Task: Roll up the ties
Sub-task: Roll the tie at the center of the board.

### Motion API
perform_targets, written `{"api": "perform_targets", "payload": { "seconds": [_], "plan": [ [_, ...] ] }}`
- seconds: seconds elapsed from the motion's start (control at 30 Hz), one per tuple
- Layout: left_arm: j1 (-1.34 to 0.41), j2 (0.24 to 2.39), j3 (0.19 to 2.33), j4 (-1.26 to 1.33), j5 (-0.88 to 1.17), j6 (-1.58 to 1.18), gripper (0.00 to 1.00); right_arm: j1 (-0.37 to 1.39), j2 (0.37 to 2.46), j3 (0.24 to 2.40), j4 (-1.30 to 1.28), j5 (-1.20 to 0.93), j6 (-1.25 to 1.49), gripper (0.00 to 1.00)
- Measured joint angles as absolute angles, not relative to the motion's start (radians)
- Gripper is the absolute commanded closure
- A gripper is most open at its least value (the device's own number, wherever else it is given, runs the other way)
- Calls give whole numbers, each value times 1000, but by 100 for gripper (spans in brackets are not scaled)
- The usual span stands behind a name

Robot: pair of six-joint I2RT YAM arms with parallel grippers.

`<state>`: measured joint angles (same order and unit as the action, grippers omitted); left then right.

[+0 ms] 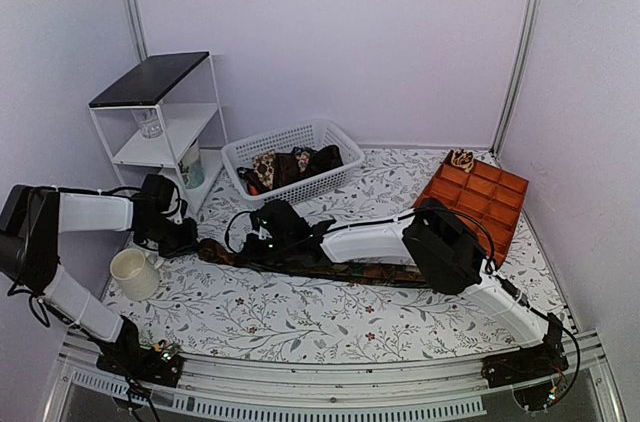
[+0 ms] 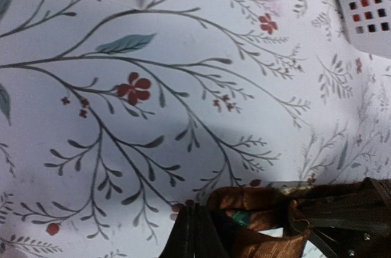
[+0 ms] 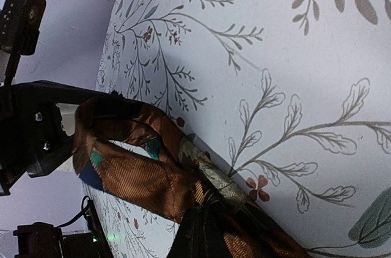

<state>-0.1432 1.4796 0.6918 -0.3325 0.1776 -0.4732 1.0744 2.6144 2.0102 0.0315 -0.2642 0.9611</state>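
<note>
One dark brown and rust tie [image 1: 375,272] lies stretched across the table. Its left end is folded into a loop [image 3: 131,169] showing teal patches. My right gripper [image 3: 208,236] reaches far left and is shut on this tie where the loop begins, with fabric bunched at its fingers. My left gripper [image 2: 195,233] faces it, shut. Its fingers rest against the loop's edge [image 2: 256,206], and no fabric shows between them. More ties [image 1: 290,164] lie piled in the white basket [image 1: 235,154]. A tan spotted roll [image 1: 461,159] sits in the far corner compartment of the orange tray [image 1: 485,204].
A cream mug [image 1: 133,272] stands near the left arm. A white shelf unit [image 1: 150,82] with a dark top, holding a glass, stands at the back left. The basket's corner [image 2: 366,1] shows close to the left gripper. Walls enclose the table.
</note>
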Motion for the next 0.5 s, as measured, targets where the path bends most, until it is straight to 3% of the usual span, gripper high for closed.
{"api": "perform_targets", "payload": {
  "seconds": [0.33, 0.5],
  "plan": [
    [-137, 1449, 667, -236, 415, -536, 100, 1074, 2614, 2008, 37, -264, 961, 100],
    [-137, 1427, 669, -234, 441, -551, 99, 1073, 2614, 2000, 51, -264, 960, 100]
  ]
}}
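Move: The tie's curled-up left end, a small loop, is right at the left hand's shut fingertips, its middle about 4 cm to the right and 2 cm back, at about the same height. The mug stands roughly 14 cm to the left and 10 cm back; the basket lies some 24 cm ahead and 25 cm to the right. From the right hand, shut on the tie, the loop is about 7 cm to the left and 2 cm ahead. Rightward and upward in one smooth sweep, about 4 cm across and 3 cm up, the left hand brings the loop's outer edge up and over towards the right hand, its shut fingertips staying at the tie and swinging some 15 degrees to point more to the right. It eases off sideways at the end while still rising. The right hand stays put, keeping its pinch on the tie. ##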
